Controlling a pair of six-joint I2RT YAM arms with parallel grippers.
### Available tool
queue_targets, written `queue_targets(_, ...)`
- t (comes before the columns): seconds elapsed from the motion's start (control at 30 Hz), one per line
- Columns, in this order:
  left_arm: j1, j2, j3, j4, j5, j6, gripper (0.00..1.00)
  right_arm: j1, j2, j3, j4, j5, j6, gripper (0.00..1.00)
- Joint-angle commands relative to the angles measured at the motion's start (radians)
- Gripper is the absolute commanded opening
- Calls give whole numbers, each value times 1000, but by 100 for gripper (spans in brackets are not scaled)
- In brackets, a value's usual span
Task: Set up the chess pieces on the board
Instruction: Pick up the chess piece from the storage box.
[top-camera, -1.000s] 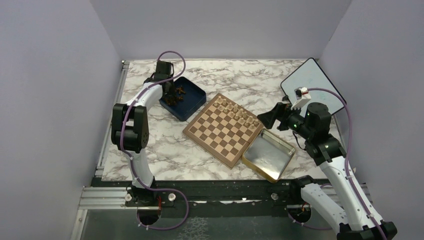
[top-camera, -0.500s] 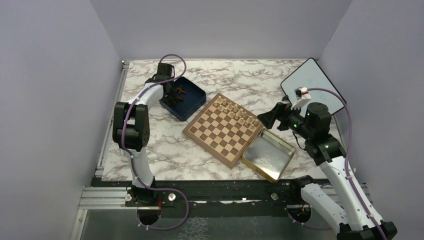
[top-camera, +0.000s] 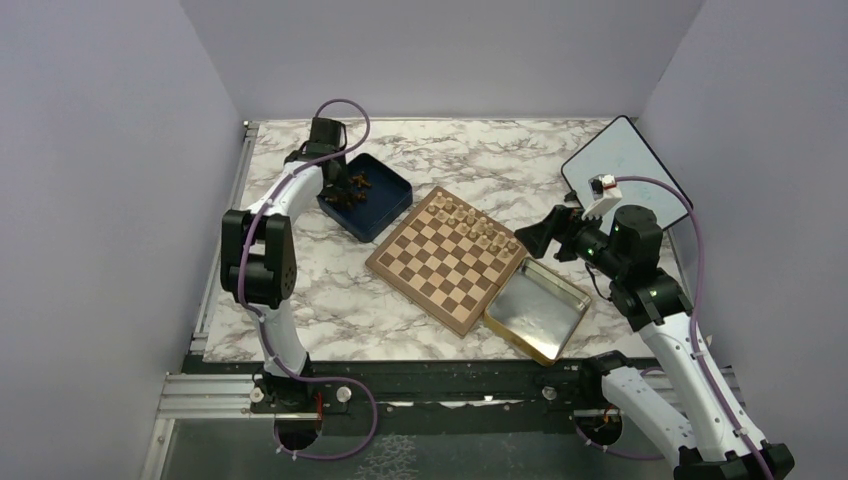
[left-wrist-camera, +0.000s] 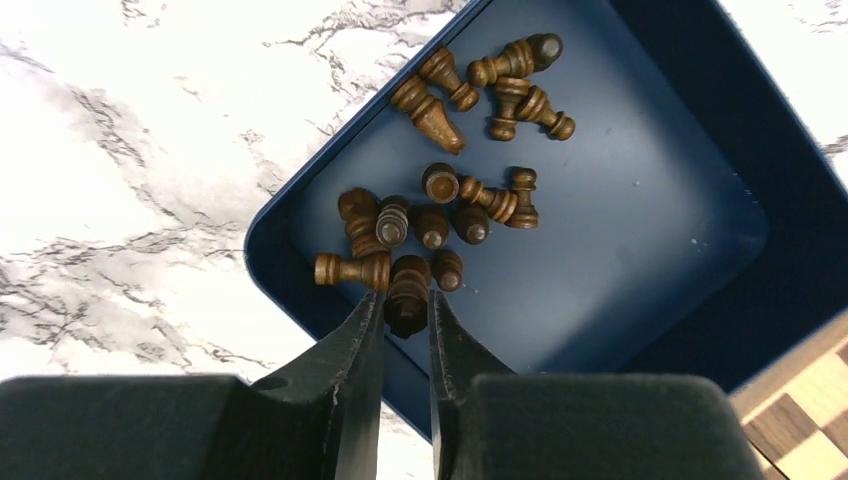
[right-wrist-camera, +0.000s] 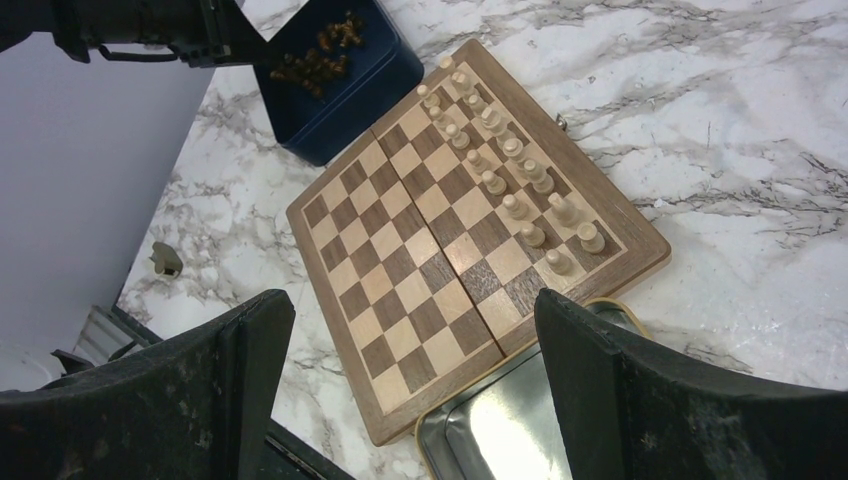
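Note:
My left gripper (left-wrist-camera: 406, 300) reaches into the dark blue box (left-wrist-camera: 620, 200) and is shut on a dark brown chess piece (left-wrist-camera: 407, 288), held upright between the fingertips. Several more dark brown pieces (left-wrist-camera: 433, 225) lie in a heap in the box. In the top view this gripper (top-camera: 338, 188) is over the box's left part (top-camera: 385, 205). The chessboard (top-camera: 440, 265) lies mid-table, with pale pieces (top-camera: 470, 222) in two rows along its far right side. My right gripper (top-camera: 535, 238) hangs open and empty above the board's right edge (right-wrist-camera: 430, 270).
A gold-rimmed metal tray (top-camera: 537, 308) sits against the board's near right side. A white tablet-like panel (top-camera: 620, 160) leans at the back right. Walls close in on three sides.
My left arm has shifted slightly over the blue box. The right arm has not moved.

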Motion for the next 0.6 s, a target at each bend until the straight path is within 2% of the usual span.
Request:
queue_targets(0.0,0,-84,55,-29,26,7,13,5,-13,-14,23,5,-8,96)
queue_targets(0.57,-94,-259,16,-128,102,-11,12,5,-7,-8,-57,33,23,94)
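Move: The brown chess piece is already pinched in the left fingers, just inside the blue tray's near-left wall. The chessboard it is bound for has its middle about 28 cm right of that hand, 16 cm back and some 4 cm below. The tray's middle is about 7 cm right and 1 cm ahead, and the loose brown pieces lie about 4 cm ahead and 1 cm right, both 4 cm lower. From the right hand the board's middle is roughly 20 cm left, 5 cm ahead and 20 cm below. The brown piece, kept between the left fingertips at an unchanged opening, goes up out of the blue tray, nearly straight at first. The left hand climbs about 7 cm in all and from midway also veers some 3 cm to the right and a little back towards the board, its fingers tipping slightly outward. ##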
